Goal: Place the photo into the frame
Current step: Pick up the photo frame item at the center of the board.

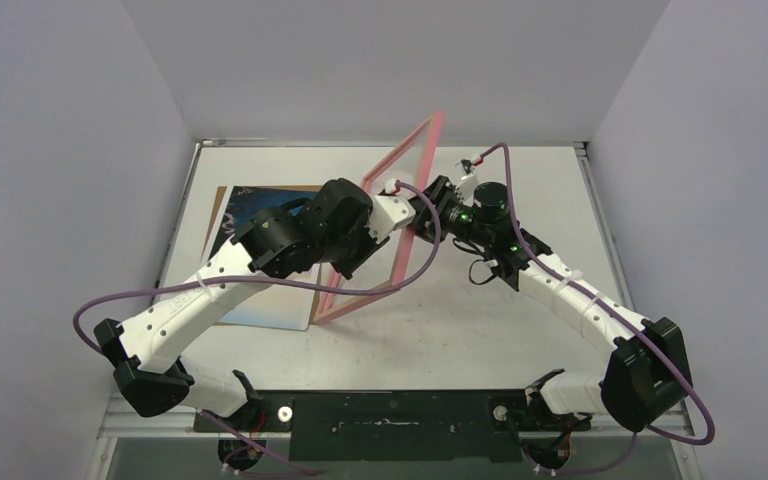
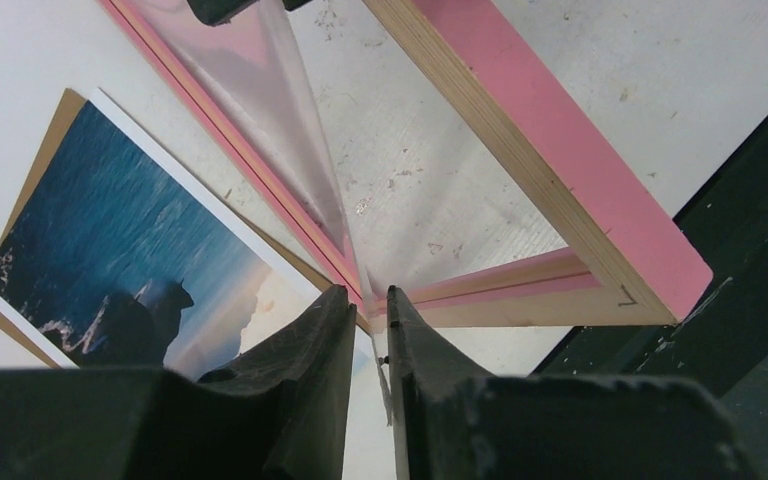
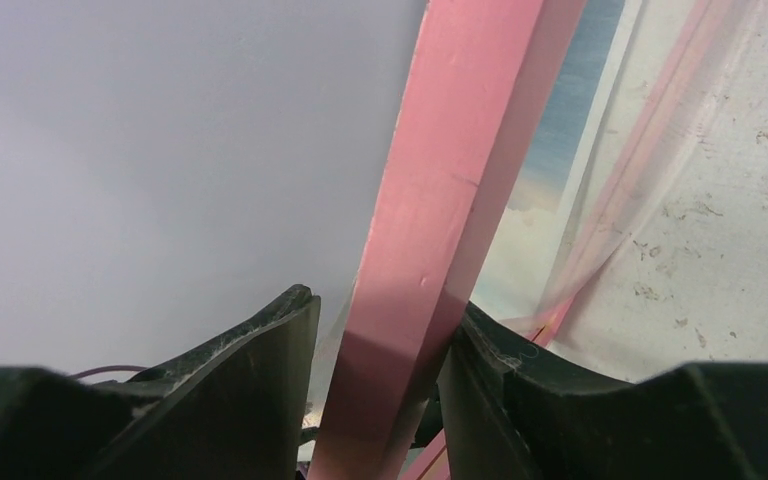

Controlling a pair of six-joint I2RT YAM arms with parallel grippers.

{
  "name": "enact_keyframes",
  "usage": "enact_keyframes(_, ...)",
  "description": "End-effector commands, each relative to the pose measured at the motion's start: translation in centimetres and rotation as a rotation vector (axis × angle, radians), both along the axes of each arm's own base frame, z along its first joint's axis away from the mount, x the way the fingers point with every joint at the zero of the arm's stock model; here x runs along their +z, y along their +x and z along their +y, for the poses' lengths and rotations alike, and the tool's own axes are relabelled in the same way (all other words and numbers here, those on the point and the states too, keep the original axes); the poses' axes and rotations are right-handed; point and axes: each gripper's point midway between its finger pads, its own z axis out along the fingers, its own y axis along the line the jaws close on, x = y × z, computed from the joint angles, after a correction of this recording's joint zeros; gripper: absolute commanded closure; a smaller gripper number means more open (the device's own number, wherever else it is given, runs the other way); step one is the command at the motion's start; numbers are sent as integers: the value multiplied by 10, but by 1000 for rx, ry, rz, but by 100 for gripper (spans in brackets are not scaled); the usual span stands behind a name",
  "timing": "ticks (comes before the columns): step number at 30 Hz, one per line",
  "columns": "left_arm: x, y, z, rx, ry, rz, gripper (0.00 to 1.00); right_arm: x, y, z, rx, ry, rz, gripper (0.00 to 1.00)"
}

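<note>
The pink frame (image 1: 405, 146) stands tilted up on the table, its lower corner near the front. The photo (image 1: 250, 203), blue sky with pale clouds at one end, lies flat to its left. Both grippers meet at the raised frame. My left gripper (image 2: 368, 295) has its fingers a narrow gap apart around the thin edge of a clear sheet (image 2: 260, 110) that leans inside the frame (image 2: 560, 170); one finger stands off the sheet. My right gripper (image 3: 385, 300) straddles a pink rail (image 3: 460, 150): one finger touches it, and a gap shows on the other side.
A brown backing board (image 2: 53, 128) lies under the photo (image 2: 130, 230), showing along its edges. The table's dark edge (image 2: 750, 300) lies just past the frame's corner. Grey walls close the table on three sides. Purple cables (image 1: 430, 245) loop off both arms.
</note>
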Motion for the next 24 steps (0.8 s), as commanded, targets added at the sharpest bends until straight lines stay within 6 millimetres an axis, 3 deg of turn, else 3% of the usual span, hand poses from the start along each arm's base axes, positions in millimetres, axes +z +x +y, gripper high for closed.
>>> enact_keyframes(1,11,2,2,3,-9,-20,86,47,3,-1,2,65,-149,51)
enact_keyframes(5,16,12,3,45,-41,-53,100,47,3,-5,-6,59,-149,34)
enact_keyframes(7,17,17,5,69,-62,-59,100,46,2,-9,-13,57,-146,30)
enact_keyframes(18,30,35,19,196,-202,-65,100,32,-3,-26,-41,39,-117,25)
enact_keyframes(24,51,44,26,246,-301,-112,100,12,-6,-44,-58,2,-80,23)
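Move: At the left hand, the edge of the clear sheet already runs between the part-open fingertips. From there the frame's raised rail has its middle about 9 cm ahead and 15 cm right, level in height; the lower rail's middle lies some 11 cm ahead, 2 cm left and 24 cm down, and the photo roughly 11 cm ahead, 20 cm left and 24 cm down. The sheet's edge is about 15 cm left and 8 cm back from the right hand, at its height. Pinching the edge of the clear sheet, the left fingers shut fully, then carry that edge forward and left about 5 cm, away from the raised rail, rising slightly and turning some 10 degrees counter-clockwise. Meanwhile the right fingers open wide around the raised rail, and that hand eases right about 3 cm and down a little, one finger still against the rail. ##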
